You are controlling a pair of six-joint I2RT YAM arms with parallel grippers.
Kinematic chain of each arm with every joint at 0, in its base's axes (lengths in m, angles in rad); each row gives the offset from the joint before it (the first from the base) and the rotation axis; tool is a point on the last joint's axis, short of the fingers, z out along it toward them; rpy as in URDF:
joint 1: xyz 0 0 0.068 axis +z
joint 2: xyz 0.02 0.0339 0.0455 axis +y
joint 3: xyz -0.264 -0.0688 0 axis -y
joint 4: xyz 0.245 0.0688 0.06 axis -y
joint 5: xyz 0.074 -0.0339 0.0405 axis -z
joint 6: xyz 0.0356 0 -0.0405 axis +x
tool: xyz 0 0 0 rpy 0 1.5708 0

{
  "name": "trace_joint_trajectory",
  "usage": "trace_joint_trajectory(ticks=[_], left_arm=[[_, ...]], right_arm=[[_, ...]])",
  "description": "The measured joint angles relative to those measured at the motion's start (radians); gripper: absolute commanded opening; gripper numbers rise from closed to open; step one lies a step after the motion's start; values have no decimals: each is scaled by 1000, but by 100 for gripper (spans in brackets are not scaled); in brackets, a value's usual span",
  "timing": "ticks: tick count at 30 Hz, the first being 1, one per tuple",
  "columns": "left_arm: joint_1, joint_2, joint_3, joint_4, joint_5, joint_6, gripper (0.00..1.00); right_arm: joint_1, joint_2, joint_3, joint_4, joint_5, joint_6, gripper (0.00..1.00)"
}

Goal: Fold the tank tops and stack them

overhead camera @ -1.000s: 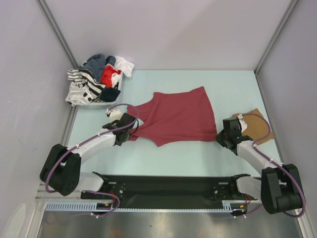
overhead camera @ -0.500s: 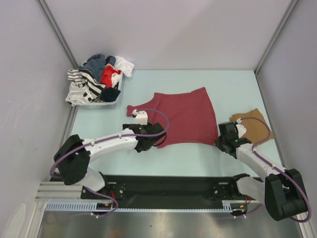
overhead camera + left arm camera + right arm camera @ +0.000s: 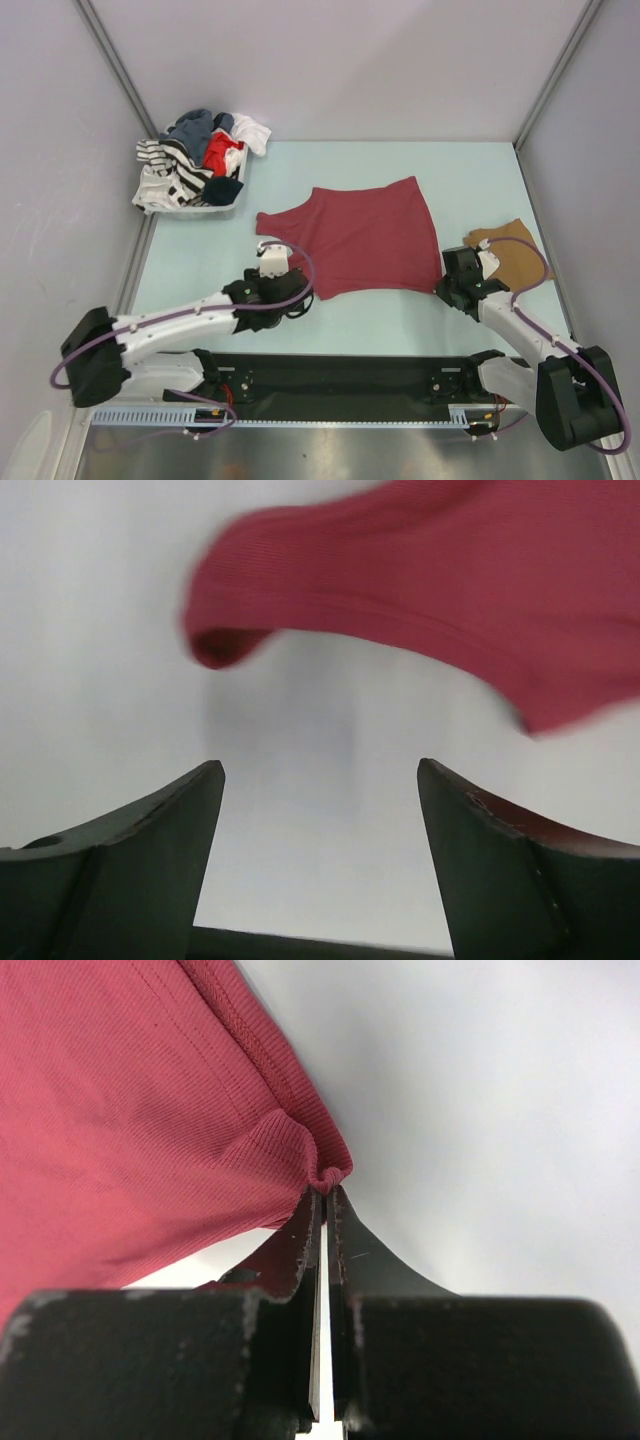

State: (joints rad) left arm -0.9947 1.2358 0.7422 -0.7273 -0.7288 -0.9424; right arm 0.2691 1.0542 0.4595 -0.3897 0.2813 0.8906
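The dark maroon tank top (image 3: 365,235) lies spread flat mid-table, straps toward the left. My left gripper (image 3: 298,290) hovers open just off its near strap. In the left wrist view its jaws (image 3: 320,780) are wide apart and empty, with the maroon strap (image 3: 420,580) ahead of them. My right gripper (image 3: 442,286) is shut on the top's near right hem corner. The right wrist view shows the fingertips (image 3: 325,1192) pinching a bunched bit of maroon cloth (image 3: 130,1110). A tan-brown tank top (image 3: 518,250) lies folded at the right, behind the right arm.
A white basket (image 3: 222,208) heaped with mixed clothes, striped, red, blue and white, stands at the back left. Grey walls close in the table on the left, the right and the back. A black rail (image 3: 340,375) runs along the near edge.
My left gripper opened and let the near strap go, then moved to the right and drew back toward the near edge. The maroon top now lies flatter. The right gripper kept its hold.
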Motion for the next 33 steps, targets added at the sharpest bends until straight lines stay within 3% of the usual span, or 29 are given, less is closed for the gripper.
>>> trace_joint_trajectory(ticks=[3, 7, 12, 16, 20, 25, 33], left_arm=[[-81, -109, -45, 148, 97, 39, 85], [-140, -107, -49, 294, 194, 42, 87], [-141, 6, -50, 433, 298, -4, 72], [-141, 72, -58, 515, 324, -60, 68], [-141, 101, -57, 549, 312, -90, 66], [-127, 193, -12, 532, 299, -103, 55], [-75, 283, -8, 531, 311, -104, 54]], right_arm=[[0, 2, -1, 0, -1, 4, 0], [0, -13, -18, 6, -6, 16, 0], [0, -28, -28, 6, -8, 19, 0], [0, -28, -28, 6, -8, 18, 0], [0, -28, -28, 7, -9, 18, 0], [0, -28, -28, 7, -9, 18, 0], [0, -31, -28, 7, -9, 16, 0]])
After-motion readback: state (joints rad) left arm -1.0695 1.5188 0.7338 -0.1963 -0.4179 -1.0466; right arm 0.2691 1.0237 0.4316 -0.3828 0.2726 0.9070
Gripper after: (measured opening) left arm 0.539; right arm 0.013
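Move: The red tank top's near armpit corner lies some 12 cm to the right of the left hand, about 3 cm ahead and 6 cm below. The tank top's near strap is about 8 cm ahead and 4 cm left of that hand, and its hem corner, pinched by the right hand, is some 38 cm right and 4 cm ahead. From the right hand the armpit corner lies about 27 cm left and 1 cm back. Towards the red tank top's near armpit corner goes the empty left hand: about 14 cm to the right, rising slightly and swinging a little back at first, then sinking and easing forward to end some 5 cm lower. Its fingertips swing to the right by some 25 degrees, and the fingers draw partly together but stay open just short of the corner. The right hand stays in place and keeps its pinch on the hem corner. ##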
